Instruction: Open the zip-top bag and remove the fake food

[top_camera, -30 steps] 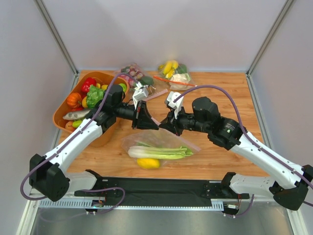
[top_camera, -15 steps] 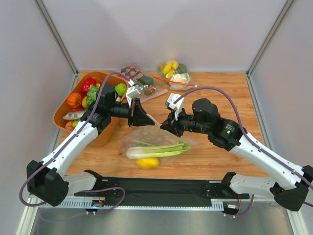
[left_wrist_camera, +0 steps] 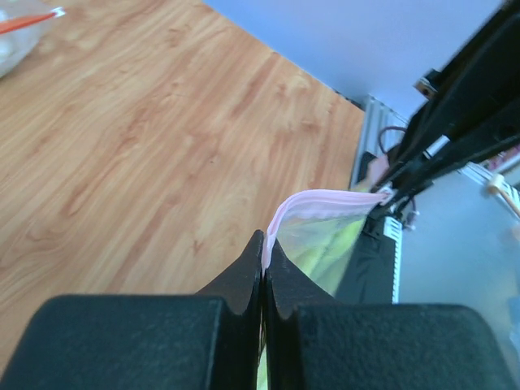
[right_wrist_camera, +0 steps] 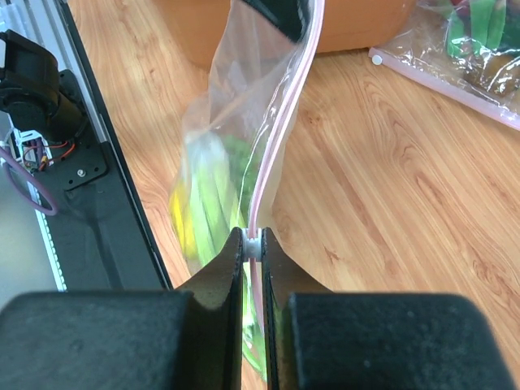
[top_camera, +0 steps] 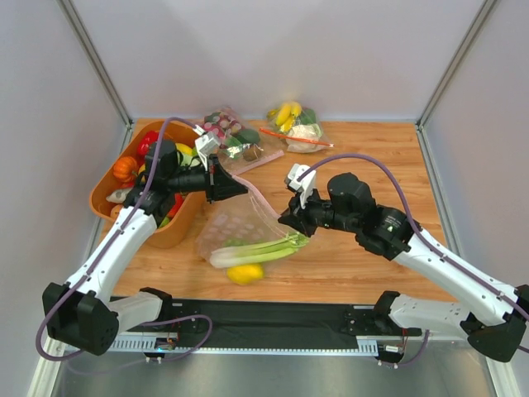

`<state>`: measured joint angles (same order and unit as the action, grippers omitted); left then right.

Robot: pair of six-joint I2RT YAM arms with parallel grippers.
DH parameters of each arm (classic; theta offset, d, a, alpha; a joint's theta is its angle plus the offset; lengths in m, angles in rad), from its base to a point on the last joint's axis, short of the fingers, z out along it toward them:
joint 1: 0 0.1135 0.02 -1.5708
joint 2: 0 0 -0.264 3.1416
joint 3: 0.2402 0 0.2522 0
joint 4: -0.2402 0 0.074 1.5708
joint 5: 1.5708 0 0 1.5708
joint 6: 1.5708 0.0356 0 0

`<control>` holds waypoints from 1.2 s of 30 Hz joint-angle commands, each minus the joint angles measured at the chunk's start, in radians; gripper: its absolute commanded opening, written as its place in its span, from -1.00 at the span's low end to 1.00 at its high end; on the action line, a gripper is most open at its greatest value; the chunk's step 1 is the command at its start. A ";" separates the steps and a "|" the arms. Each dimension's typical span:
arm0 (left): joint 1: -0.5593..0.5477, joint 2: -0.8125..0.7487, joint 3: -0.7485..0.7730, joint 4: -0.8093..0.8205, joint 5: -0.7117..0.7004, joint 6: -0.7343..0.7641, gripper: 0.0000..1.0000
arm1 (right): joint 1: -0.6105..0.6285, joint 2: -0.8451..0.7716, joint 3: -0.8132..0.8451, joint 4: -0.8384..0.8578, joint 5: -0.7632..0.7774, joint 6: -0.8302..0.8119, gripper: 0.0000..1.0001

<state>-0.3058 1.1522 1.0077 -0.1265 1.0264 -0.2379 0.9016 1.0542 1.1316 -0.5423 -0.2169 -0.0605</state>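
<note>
The zip-top bag (top_camera: pixel 240 223) hangs stretched between both grippers above the wooden table, its pink zip strip (top_camera: pixel 263 201) running taut from one to the other. My left gripper (top_camera: pixel 237 188) is shut on the strip's far end (left_wrist_camera: pixel 317 199). My right gripper (top_camera: pixel 289 222) is shut on the small white slider (right_wrist_camera: pixel 254 244) of the strip. Inside the bag lie a pale-green leafy stalk (top_camera: pixel 260 251) and a yellow lemon-like piece (top_camera: pixel 245 274), which sag toward the table. In the right wrist view both show blurred through the plastic (right_wrist_camera: pixel 215 195).
An orange basket (top_camera: pixel 103 203) with a tomato, peppers and lettuce stands at the left, just behind my left arm. A clear bag of dark grapes (top_camera: pixel 235 136) and one with a banana (top_camera: pixel 293 124) lie at the back. A black rail (top_camera: pixel 264 318) runs along the near edge.
My left gripper has pulled left and back toward the basket with the strip's end. The bag has stretched out, and the right gripper has drifted slightly right.
</note>
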 commanded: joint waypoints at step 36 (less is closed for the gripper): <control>0.019 -0.036 -0.014 0.065 0.168 0.014 -1.00 | -0.015 0.042 0.191 0.020 -0.010 0.065 0.23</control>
<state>-0.2451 1.1397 0.9455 -0.0563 1.0481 -0.2897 0.8875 1.0595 1.2766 -0.6197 -0.2394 0.0036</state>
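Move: The right fingers already pinch the zip slider, which lies about 8 cm back, 10 cm right and 3 cm below the left hand; the left fingers grip the bag's zip edge. Hanging in the bag, the celery's middle is roughly 7 cm left, 6 cm back and 12 cm below the right hand, and the yellow food about 11 cm left, 11 cm back and 18 cm below that hand. Keeping its pinch, the left hand draws the zip edge away from the slider, about 6 cm forward and nearly as far left while sinking 3 cm and turning some 25 degrees counter-clockwise, then swings most of the way back. The right hand eases about 3 cm right and 2 cm down with the slider, opens to let go, and rises some 7 cm, drifting back left. ##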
